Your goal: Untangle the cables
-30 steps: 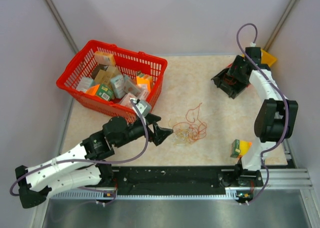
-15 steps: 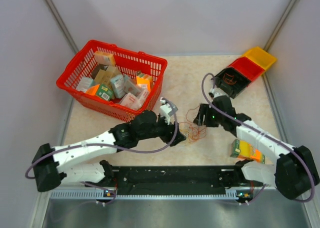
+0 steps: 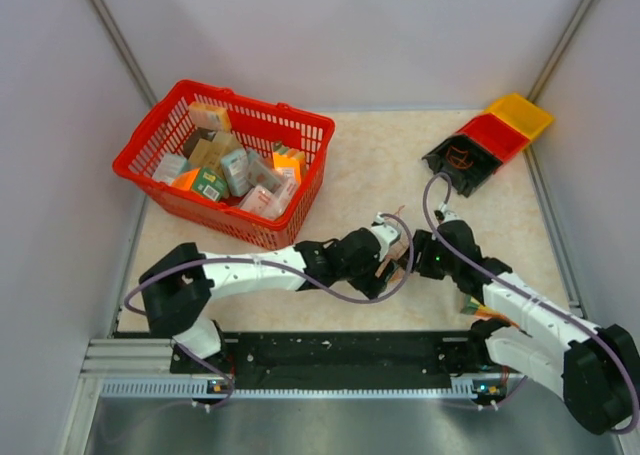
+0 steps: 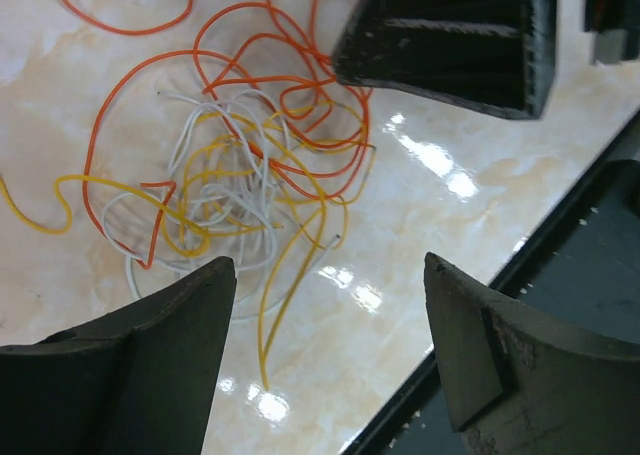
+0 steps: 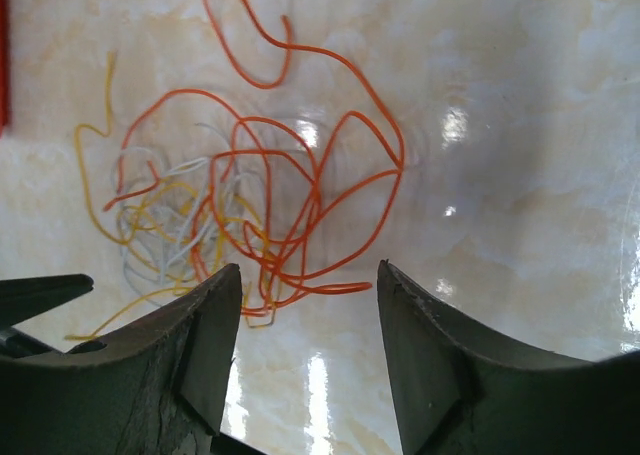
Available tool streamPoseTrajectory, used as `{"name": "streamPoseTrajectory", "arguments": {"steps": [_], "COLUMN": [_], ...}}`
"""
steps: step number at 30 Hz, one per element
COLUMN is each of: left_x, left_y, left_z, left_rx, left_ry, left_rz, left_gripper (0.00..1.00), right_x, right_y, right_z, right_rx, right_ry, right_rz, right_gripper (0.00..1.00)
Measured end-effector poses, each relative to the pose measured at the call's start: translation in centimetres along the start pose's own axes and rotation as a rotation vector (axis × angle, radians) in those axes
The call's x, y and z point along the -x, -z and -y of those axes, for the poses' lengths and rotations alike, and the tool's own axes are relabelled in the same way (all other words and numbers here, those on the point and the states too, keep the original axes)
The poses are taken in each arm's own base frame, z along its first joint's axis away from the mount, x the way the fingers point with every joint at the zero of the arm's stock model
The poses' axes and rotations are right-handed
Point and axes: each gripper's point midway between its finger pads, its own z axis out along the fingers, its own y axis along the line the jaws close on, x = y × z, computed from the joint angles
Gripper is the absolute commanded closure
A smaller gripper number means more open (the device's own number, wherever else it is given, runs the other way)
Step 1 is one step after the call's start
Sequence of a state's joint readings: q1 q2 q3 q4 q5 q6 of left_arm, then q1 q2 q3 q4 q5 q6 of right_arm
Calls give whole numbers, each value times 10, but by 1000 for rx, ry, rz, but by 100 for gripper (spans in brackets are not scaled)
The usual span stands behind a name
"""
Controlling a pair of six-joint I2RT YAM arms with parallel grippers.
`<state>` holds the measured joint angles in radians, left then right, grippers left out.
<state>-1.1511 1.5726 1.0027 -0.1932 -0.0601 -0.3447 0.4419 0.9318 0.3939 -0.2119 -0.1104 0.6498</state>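
The cables are a loose tangle of thin orange, yellow and whitish wires lying flat on the marble tabletop. They also fill the right wrist view. My left gripper hovers open over the near edge of the tangle, a yellow wire end lying on the table between its fingertips. My right gripper is open too, above an orange loop at the bundle's edge, gripping nothing. In the top view the left gripper and right gripper meet tip to tip and hide most of the cables.
A red basket full of small boxes stands at the back left. Black, red and yellow bins sit at the back right. A small green and orange box lies under the right arm. The black front rail is close by.
The right arm swung from the back-right bins down to the tangle. The left arm stretched rightward until its gripper came over the cables. The right jaws narrowed slightly.
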Motion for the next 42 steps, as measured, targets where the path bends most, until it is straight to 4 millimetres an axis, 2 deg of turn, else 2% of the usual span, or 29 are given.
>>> {"name": "streamPoseTrajectory", "arguments": {"steps": [5,7,8,11,13,16,19,22,25,28,31,34,35,36,38,40,42], "left_x": [-18,-25,-27,-27,-27,-29,-22,-8,11,42,84,125,141,154,170,181,187], "left_y": [-22,-25,-26,-25,-23,-14,1,28,64,115,184,256,289,315,361,398,417], "left_z": [-15,-19,-20,-21,-22,-27,-30,-34,-37,-34,-23,-8,-3,1,4,4,3], "left_rx": [75,89,94,101,103,118,136,152,161,138,68,-14,-47,-66,-91,-102,-103], "left_ry": [-36,-42,-41,-41,-40,-38,-35,-30,-27,-28,-47,-74,-87,-93,-102,-99,-97], "left_rz": [-75,-99,-105,-103,-96,-89,-55,21,112,253,452,649,734,803,921,1019,1072], "left_gripper": [43,59,64,78,88,100,100,100,100,100,100,100,100,100,100,100,100], "right_x": [-16,-15,-12,-9,-10,-15,-11,10,47,71,66,52,48,46,45,46,47], "right_y": [-10,-11,-12,-18,-23,-24,-16,3,27,38,34,26,25,24,24,24,24], "right_z": [17,17,16,14,15,18,20,17,12,28,47,54,56,57,59,59,61], "right_rx": [-61,-61,-56,-40,-37,-49,-63,-83,-93,-141,-205,-229,-234,-238,-242,-247,-253], "right_ry": [-19,-16,-11,2,9,9,18,31,15,-42,-76,-78,-79,-79,-78,-75,-71], "right_rz": [-55,-51,-42,-27,-32,-52,-30,57,187,263,228,162,147,141,138,142,144], "right_gripper": [51,61,66,89,100,100,100,100,100,100,100,100,100,100,100,99,84]}}
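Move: A yellow cable's loose stretch lies about 4 cm below the left hand, 1 cm ahead and 1 cm left. The white cable knot sits some 7 cm ahead and 3 cm right of that hand. The right hand has a red cable loop about 3 cm below and 1 cm ahead; from it, the white knot is about 3 cm ahead and 7 cm left, and the orange box about 20 cm right and 8 cm back. Both grippers close, the left pinching the yellow cable after sinking about 4 cm, the right pinching the red one after dropping 3 cm. The left then sweeps up some 45 cm and left 17 cm, away from the pile, its fingers tilting up about 60 degrees. The right lifts, draws the red cable about 7 cm right and slightly forward, turning clockwise, then lowers again and holds. ##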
